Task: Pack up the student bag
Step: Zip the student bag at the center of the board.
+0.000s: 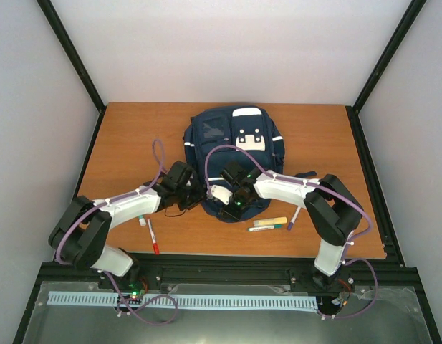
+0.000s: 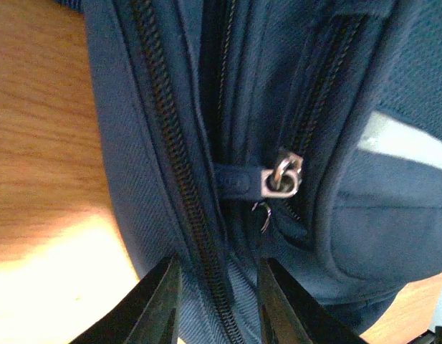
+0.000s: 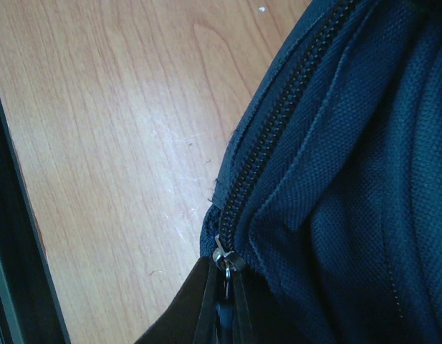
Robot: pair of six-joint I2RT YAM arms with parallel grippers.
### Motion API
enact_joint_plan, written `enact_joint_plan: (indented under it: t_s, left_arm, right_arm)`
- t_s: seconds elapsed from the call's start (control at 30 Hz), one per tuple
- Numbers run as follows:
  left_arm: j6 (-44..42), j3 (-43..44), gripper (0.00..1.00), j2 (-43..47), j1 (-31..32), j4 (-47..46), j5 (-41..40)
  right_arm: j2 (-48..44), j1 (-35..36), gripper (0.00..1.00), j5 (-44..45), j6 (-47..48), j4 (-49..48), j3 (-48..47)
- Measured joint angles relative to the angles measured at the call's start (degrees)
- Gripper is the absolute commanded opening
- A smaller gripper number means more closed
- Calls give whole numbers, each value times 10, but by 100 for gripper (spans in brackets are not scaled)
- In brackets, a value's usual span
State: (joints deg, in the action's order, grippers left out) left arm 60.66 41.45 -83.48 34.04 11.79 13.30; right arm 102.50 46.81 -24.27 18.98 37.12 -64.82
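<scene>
The student bag (image 1: 231,147), navy with white patches, lies flat mid-table. My left gripper (image 1: 190,188) is at its near left edge. In the left wrist view the jaws (image 2: 219,290) stand partly open, one on each side of a closed zipper seam (image 2: 174,143), with a ridge of bag fabric between them. A metal slider with a navy tab (image 2: 280,179) sits just beyond. My right gripper (image 1: 235,195) is at the bag's near end. It (image 3: 225,294) is shut on the zipper pull of a slider (image 3: 226,259) at the end of a closed zipper (image 3: 278,122).
On the wood table (image 1: 127,136) near the front edge lie a red marker (image 1: 153,237), a yellow stick (image 1: 269,221), a green pen (image 1: 268,228) and a purple pen (image 1: 294,217). A bag strap (image 1: 306,174) trails to the right. Black frame posts border the table.
</scene>
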Motion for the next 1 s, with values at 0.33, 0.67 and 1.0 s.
enact_joint_plan:
  t_s: [0.33, 0.67, 1.0]
  left_arm:
    - [0, -9, 24, -2, 2, -7, 14]
    - [-5, -11, 1, 3, 2, 1, 8]
    - [-12, -28, 1, 65, 7, 26, -20]
  right_arm:
    - [0, 0, 3, -2, 0, -3, 0]
    - [6, -1, 3, -4, 2, 13, -12]
    - [-7, -41, 3, -12, 9, 28, -8]
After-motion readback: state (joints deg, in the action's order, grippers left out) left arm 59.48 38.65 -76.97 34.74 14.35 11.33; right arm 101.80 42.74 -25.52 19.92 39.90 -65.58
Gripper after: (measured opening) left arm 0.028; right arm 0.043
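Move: The left fingers, a third open, straddle the zipper edge on the bag's lower left side; it lies some 1 cm below and 1 cm right of the left hand. From that hand, the small pocket pull is about 4 cm ahead and 3 cm right, and the zipper slider about 7 cm back and 8 cm right. The right hand already pinches that slider's pull; from it the bag's lower right corner is about 13 cm right and 3 cm ahead, the highlighter 13 cm right and 3 cm back. The left hand sinks about 1 cm onto the bag's side edge and shuts its fingers on the zipper band, then with that pinch held draws up about 2 cm, and slightly back and to the left, to brace the band. The right hand keeps its grip on the slider's pull and stays put until late, then starts drawing it to the right and forward by some 2 cm, rising slightly, away from the left hand's hold. ##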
